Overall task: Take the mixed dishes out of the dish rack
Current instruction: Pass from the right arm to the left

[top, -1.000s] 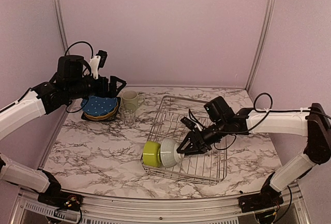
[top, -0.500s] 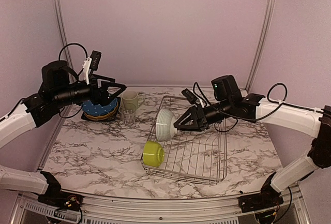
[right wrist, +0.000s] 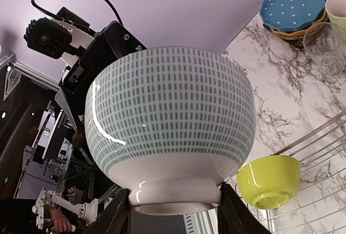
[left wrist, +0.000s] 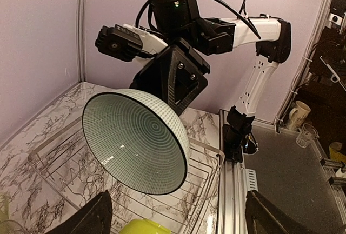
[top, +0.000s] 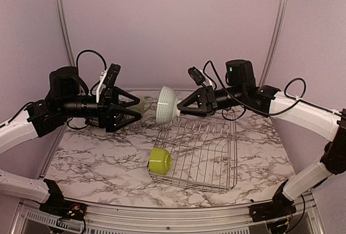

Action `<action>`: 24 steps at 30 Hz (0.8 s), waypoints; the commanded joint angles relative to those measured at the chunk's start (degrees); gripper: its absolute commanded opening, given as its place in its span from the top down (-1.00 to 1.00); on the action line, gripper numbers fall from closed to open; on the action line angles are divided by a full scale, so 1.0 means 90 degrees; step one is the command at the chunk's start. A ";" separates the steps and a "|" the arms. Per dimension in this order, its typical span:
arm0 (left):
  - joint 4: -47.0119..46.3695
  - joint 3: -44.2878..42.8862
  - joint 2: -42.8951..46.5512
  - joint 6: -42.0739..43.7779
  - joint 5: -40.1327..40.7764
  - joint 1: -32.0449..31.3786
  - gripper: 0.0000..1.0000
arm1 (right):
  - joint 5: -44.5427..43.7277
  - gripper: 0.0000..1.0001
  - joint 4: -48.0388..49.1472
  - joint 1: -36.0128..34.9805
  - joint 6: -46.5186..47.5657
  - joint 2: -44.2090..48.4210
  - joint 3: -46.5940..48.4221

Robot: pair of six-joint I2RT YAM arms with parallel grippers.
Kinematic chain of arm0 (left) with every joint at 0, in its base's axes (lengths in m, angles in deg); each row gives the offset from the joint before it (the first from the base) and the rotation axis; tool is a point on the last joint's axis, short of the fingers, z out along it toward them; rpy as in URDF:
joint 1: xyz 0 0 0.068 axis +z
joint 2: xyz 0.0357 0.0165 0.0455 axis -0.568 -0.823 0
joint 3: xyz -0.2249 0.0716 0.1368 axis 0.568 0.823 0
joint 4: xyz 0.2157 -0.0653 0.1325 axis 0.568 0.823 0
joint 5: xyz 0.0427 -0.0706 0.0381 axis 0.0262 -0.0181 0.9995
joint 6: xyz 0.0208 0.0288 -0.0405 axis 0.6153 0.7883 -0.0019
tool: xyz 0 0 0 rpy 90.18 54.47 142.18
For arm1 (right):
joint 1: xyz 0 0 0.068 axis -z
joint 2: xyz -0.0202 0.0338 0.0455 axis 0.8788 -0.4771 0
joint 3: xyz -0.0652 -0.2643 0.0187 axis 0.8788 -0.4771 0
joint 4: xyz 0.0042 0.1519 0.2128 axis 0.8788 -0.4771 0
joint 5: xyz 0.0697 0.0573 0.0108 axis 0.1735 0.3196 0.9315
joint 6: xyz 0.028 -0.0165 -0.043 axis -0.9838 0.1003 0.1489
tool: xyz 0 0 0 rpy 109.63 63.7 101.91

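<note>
My right gripper (top: 183, 106) is shut on the foot of the white ribbed bowl (top: 166, 105), which hangs in the air above the far left corner of the dish rack (top: 216, 165), its mouth turned left. In the right wrist view both fingers (right wrist: 116, 215) clamp the bowl's (right wrist: 170, 118) foot. My left gripper (top: 133, 113) is open, facing the bowl's mouth from the left with a small gap between. From the left wrist the bowl's inside (left wrist: 135, 139) hangs above and ahead of my open left gripper (left wrist: 178, 223). The lime-green bowl (top: 160, 160) lies on its side at the rack's near left corner.
A blue dotted plate (right wrist: 294, 4) tops a stack on the marble table at the back left, with the pale green mug (right wrist: 338, 7) and the clear glass (right wrist: 323, 47) beside it. In the top view my left arm covers most of them; the mug (top: 138, 104) peeks out.
The right gripper has lifted the white bowl out of the rack, up and to the back left. The left gripper has swung right from over the plate stack towards the bowl.
</note>
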 commanded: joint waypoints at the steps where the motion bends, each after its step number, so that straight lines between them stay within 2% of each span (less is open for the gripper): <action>1: 0.0303 -0.0328 -0.0249 0.0740 -0.0060 -0.0340 -0.69 | 0.0374 0.46 0.0503 0.0010 -0.0155 -0.0088 0.0413; 10: -0.0135 -0.0655 -0.0833 0.1016 0.0219 -0.0894 -0.34 | 0.0488 0.46 0.0532 -0.0082 -0.0243 -0.0196 0.0567; 16: -0.0354 -0.0786 -0.1142 0.0801 0.0115 -0.1108 0.01 | 0.0631 0.47 0.0634 -0.0083 -0.0288 -0.0334 0.0643; 18: -0.0444 -0.0786 -0.1225 0.0642 0.0050 -0.1115 0.18 | 0.0702 0.47 0.0657 -0.0081 -0.0280 -0.0381 0.0705; 20: -0.0443 -0.0819 -0.1292 0.0546 0.0006 -0.1111 0.45 | 0.0770 0.47 0.0653 -0.0083 -0.0267 -0.0438 0.0751; 24: -0.0444 -0.0818 -0.1302 0.0469 0.0050 -0.1110 0.84 | 0.0898 0.47 0.0751 -0.0074 -0.0266 -0.0496 0.0759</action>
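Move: The striped bowl, which the right hand keeps by its foot with the mouth facing left, has its middle about 9 cm to the left hand's right, 2 cm ahead and level. From the left hand the green bowl is roughly 5 cm right, 3 cm back and 19 cm down; the glass 20 cm ahead, 7 cm left and 25 cm down. The left gripper waits about 13 cm left of the right hand point and 2 cm back, level with it. The striped bowl's rim, on the side nearer the bases, is met by the left hand, which travels about 6 cm to its right, easing some 2 cm back and slightly down with a turn of about 10 degrees clockwise. Its wide-open fingers close nearly shut about that rim, while the right hand keeps its grip on the foot and brings the bowl barely 1 cm left and up. ##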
